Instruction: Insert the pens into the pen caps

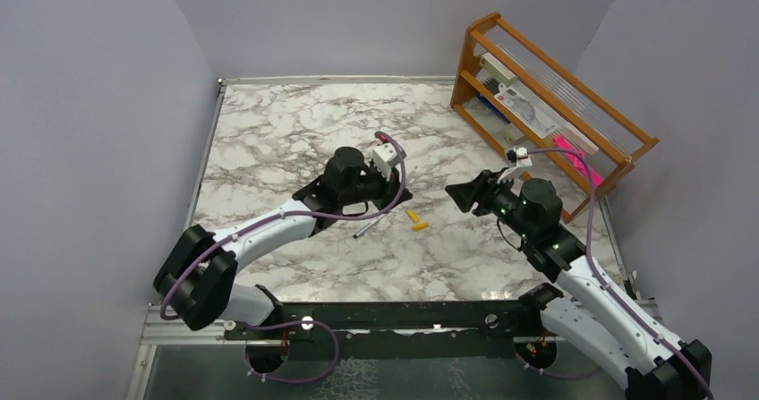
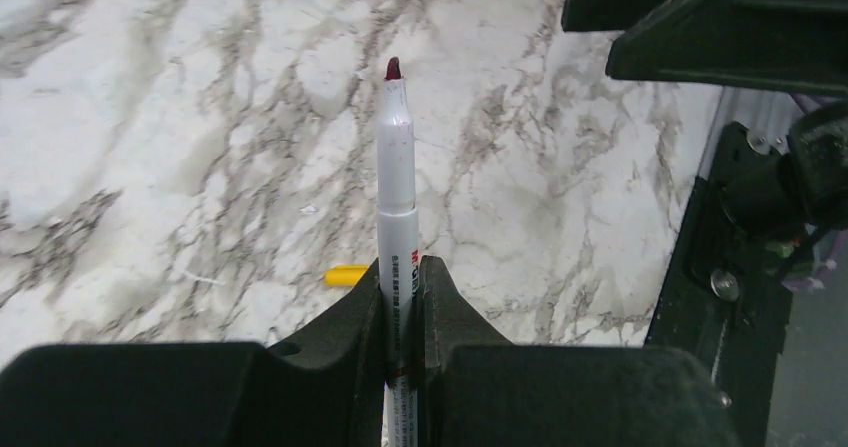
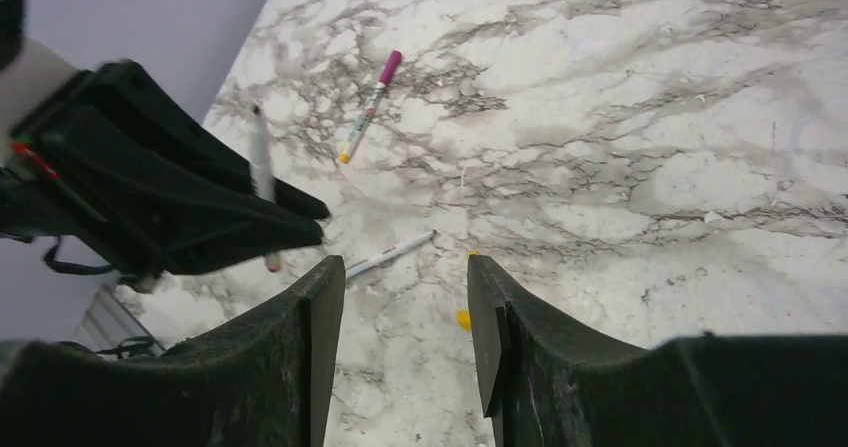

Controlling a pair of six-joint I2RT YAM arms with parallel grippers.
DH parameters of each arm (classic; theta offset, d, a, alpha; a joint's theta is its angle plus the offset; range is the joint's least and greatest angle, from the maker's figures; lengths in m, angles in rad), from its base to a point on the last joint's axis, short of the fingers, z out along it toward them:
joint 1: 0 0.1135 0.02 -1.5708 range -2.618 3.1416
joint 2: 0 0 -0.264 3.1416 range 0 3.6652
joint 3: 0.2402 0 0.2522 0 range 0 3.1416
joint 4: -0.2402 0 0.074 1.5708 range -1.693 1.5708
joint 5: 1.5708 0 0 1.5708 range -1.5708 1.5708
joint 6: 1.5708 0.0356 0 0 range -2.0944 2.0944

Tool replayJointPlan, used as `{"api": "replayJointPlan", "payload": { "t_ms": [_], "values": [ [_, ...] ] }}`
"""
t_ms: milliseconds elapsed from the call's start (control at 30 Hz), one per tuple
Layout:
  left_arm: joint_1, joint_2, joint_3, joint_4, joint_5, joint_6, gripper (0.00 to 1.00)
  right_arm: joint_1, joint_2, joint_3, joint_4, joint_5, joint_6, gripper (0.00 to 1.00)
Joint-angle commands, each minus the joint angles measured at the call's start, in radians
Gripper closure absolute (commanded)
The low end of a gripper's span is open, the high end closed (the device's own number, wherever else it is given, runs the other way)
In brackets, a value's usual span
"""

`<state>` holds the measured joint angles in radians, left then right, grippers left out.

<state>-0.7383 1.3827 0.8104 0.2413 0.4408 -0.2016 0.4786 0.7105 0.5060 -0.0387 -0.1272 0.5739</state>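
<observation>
My left gripper (image 2: 403, 267) is shut on a silver-grey pen (image 2: 396, 157), which points forward with its bare dark-red tip out. In the right wrist view that pen (image 3: 262, 167) sticks out of the left gripper (image 3: 290, 217), just left of my right gripper (image 3: 405, 267), which is open with nothing between its fingers. A second bare pen (image 3: 390, 254) lies on the marble just beyond the right fingertips. Two yellow caps (image 1: 413, 214) (image 1: 420, 226) lie between the grippers. A third pen (image 3: 360, 122) lies farther off, a magenta cap (image 3: 390, 64) on its end.
A wooden rack (image 1: 537, 87) stands at the back right with a flat pink object (image 1: 573, 149) in it. Grey walls close in the marble table (image 1: 268, 131) on three sides. A black rail (image 1: 403, 315) runs along the near edge.
</observation>
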Motion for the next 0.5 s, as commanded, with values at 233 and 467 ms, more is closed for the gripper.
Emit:
{"api": "replayJointPlan", "payload": {
  "t_ms": [233, 467],
  "values": [
    [0.060, -0.195, -0.014, -0.143, -0.133, -0.038, 1.00, 0.017, 0.342, 0.040, -0.016, -0.047, -0.112, 0.48],
    [0.070, -0.292, -0.006, -0.285, -0.201, 0.042, 1.00, 0.081, 0.529, 0.154, -0.005, 0.008, -0.151, 0.48]
  ]
}}
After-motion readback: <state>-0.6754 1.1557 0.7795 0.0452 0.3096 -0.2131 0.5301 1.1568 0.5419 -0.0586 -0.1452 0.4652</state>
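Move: Two yellow caps lie beneath the open right hand, some 18 cm below it: the nearer about 5 cm to its left and 1 cm ahead, the other about 7 cm left and 4 cm ahead. The loose pen lies roughly 16 cm to its left and 1 cm ahead. From the left hand, which already holds a bare-tipped pen, the nearer cap is about 4 cm right, level fore-and-aft, and 16 cm below. Touching nothing yet, the open right hand drops about 12 cm towards the two yellow caps, drifting slightly left at the end, while its fingers tip down nearly 20 degrees and its left side rolls down some 15. The left hand keeps its pinch on the upright pen and draws away to the left about 5 cm, rising half that much and turning about 10 degrees counter-clockwise. ##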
